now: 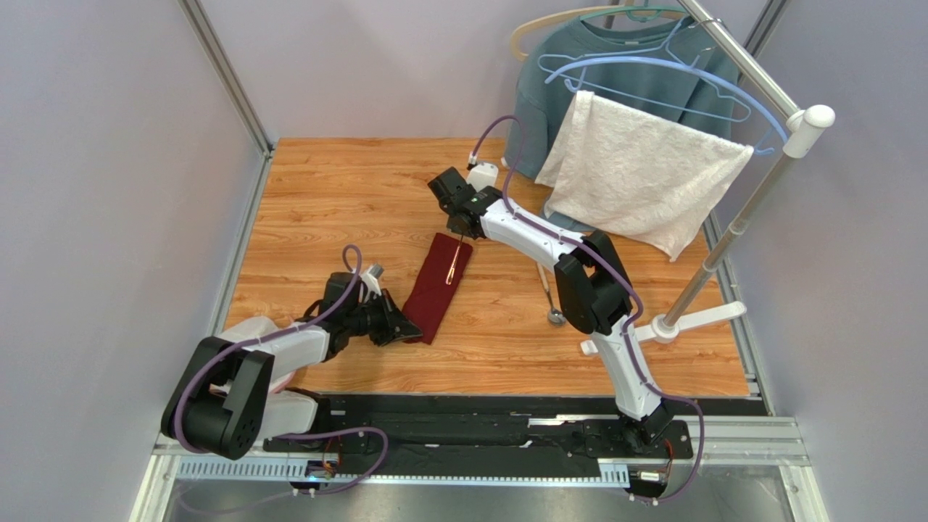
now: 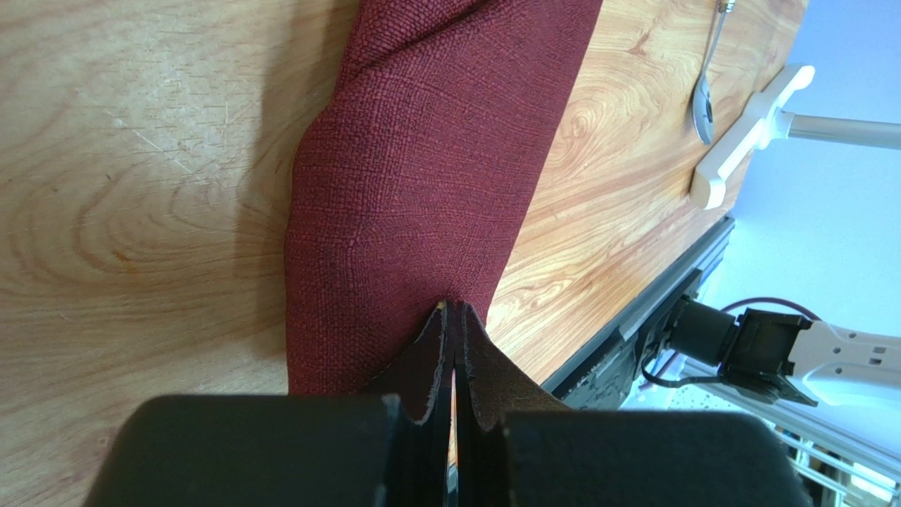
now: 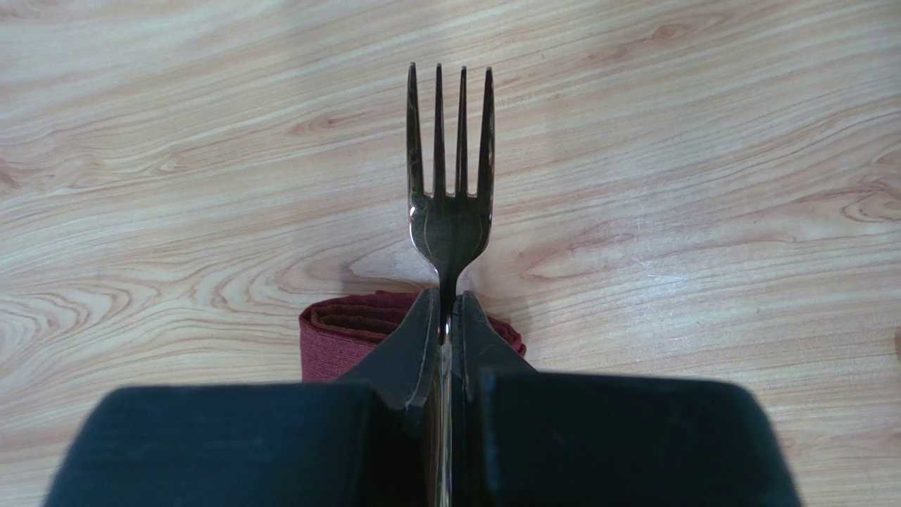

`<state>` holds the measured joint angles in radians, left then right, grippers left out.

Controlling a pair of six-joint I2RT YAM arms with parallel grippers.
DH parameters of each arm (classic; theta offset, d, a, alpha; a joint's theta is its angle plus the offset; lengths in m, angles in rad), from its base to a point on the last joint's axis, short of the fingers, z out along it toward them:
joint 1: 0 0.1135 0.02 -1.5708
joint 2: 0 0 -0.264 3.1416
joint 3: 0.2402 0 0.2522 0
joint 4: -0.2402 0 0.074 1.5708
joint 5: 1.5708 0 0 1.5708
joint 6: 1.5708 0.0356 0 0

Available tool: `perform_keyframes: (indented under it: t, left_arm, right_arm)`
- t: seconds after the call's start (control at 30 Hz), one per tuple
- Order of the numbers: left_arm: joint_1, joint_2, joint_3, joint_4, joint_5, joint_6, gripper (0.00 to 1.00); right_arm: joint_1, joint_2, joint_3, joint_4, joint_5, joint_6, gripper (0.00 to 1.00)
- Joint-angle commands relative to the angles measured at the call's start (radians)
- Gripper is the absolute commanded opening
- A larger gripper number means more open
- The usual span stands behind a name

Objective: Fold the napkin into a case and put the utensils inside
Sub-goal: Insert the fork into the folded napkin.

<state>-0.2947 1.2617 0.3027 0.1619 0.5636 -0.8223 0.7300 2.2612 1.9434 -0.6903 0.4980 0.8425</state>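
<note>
The maroon napkin [image 1: 439,291] lies folded into a narrow oblong case [image 2: 423,180] on the wooden table. My left gripper [image 1: 405,326] is at its near end, with its fingertips [image 2: 457,308] shut on the cloth edge, which bulges up toward them. My right gripper [image 1: 462,223] hovers over the case's far end [image 3: 338,333] and is shut on the fork [image 3: 449,158] at its neck, tines pointing away. The fork's thin handle [image 1: 450,264] is held in the air above the case. The silver spoon [image 1: 549,299] [image 2: 705,100] lies on the table to the right, partly under the right arm.
A clothes rack stands at the back right with a white towel [image 1: 637,174], a grey-blue sweatshirt [image 1: 610,65] and hangers. Its white foot [image 1: 697,319] [image 2: 740,137] rests on the table near the spoon. Grey walls close in the left and far table edges.
</note>
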Motion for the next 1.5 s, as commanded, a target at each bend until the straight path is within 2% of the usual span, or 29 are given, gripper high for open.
perform_keyframes:
  t: [0.0,0.47,0.87,1.47]
  left_arm:
    - [-0.004,0.011,-0.02,0.034,-0.008,0.017,0.0]
    - [-0.004,0.071,-0.039,0.109,-0.005,0.003,0.0]
    - [-0.004,0.232,-0.063,0.266,0.025,-0.034,0.0]
    - [-0.004,0.231,-0.07,0.272,0.021,-0.037,0.0]
  right_arm:
    - [-0.004,0.014,0.058,0.031,0.048,-0.023,0.0]
    - [0.009,0.029,0.086,-0.032,0.025,0.015,0.0]
    - [0.06,-0.011,0.037,-0.106,-0.012,0.113,0.0]
    - [0.124,-0.081,-0.103,-0.123,-0.108,0.173,0.0]
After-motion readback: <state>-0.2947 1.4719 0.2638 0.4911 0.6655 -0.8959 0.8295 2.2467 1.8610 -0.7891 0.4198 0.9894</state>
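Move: The right hand grips the fork near its neck, tines forward. The folded napkin's pocket, around the napkin's middle, lies about 12 cm back, 4 cm to this hand's left and 4 cm below; the spoon is some 13 cm back and 15 cm right. For the left hand, its closed tips at the napkin's near end, the pocket is roughly 10 cm ahead and 3 cm right, about 1 cm below. Right hand draws the fork some 7 cm back and down, handle into pocket, while left tips nudge right. ##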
